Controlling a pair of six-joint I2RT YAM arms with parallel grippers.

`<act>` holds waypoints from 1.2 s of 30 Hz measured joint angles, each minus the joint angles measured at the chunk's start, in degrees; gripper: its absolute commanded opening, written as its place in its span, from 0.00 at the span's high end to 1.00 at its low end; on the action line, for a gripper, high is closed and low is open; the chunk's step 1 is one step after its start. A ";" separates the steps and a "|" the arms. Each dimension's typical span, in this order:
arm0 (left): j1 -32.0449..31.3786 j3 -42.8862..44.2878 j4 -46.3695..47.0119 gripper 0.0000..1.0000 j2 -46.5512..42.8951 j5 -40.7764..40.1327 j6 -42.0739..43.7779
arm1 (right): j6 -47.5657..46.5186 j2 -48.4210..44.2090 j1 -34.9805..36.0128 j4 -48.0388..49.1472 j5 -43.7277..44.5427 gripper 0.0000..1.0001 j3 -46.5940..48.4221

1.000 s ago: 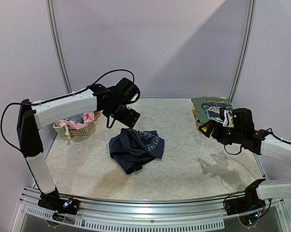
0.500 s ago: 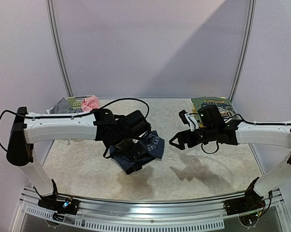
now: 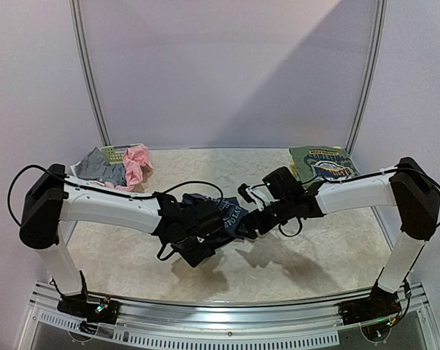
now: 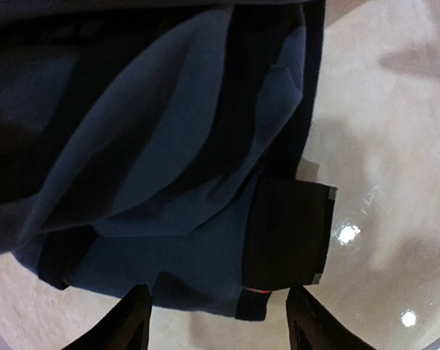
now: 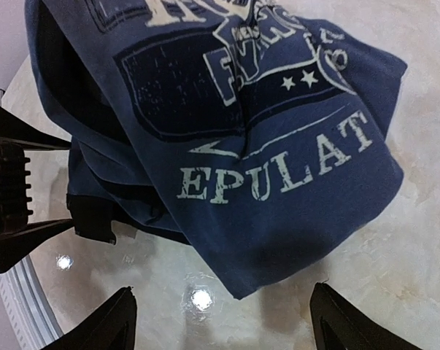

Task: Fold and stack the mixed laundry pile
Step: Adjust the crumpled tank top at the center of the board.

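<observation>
A crumpled navy printed tee (image 3: pixel 221 216) lies mid-table, its white lettering (image 5: pixel 278 171) facing the right wrist camera. My left gripper (image 3: pixel 196 242) is low at the tee's near-left edge. It is open, and a dark hem (image 4: pixel 289 233) lies just ahead of its fingertips (image 4: pixel 136 321). My right gripper (image 3: pixel 252 222) is at the tee's right side, open, with the tee's corner (image 5: pixel 241 288) just ahead of its fingertips (image 5: pixel 340 321). Neither gripper holds cloth. More of the laundry pile, grey (image 3: pixel 99 166) and pink (image 3: pixel 137 162) pieces, sits at the back left.
A pale-green lattice basket (image 3: pixel 114 154) sits under the grey and pink cloth at the back left. A folded green printed garment (image 3: pixel 320 162) lies at the back right. The table's near rail (image 3: pixel 220 321) runs under both arm bases.
Both arms came down at the navy tee, left from above its back edge, right from the green garment. The basket with its cloth now sits farther back.
</observation>
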 measured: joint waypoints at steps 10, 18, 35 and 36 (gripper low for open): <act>0.00 -3.28 8.09 1.00 2.80 -0.72 -0.46 | 1.40 8.26 1.88 1.22 -1.20 0.59 3.37; 0.00 -11.41 11.76 1.00 -4.42 -5.14 -1.33 | 3.43 9.60 1.90 2.58 1.70 0.97 3.37; 14.45 -27.15 13.46 0.87 -28.55 -9.29 -7.48 | 5.01 -4.57 0.02 -6.60 18.45 1.00 3.48; 15.45 -27.56 13.38 0.82 -28.81 -9.60 -8.13 | 5.18 -5.90 -0.48 -7.04 19.45 1.00 3.48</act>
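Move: The crumpled tank top's middle lies roughly 9 cm ahead of the left hand, 2 cm to its right and 3 cm lower; its near edge with the black band is almost under those fingers. From the right hand, the middle is some 10 cm left, 2 cm ahead and 6 cm down. The laundry basket stands about 34 cm left of the left hand and 28 cm ahead; the folded stack is about 30 cm right of the right hand and 24 cm ahead. Both hands dip and pinch the tank top, left hauling about 15 cm left, right lifting about 9 cm. ##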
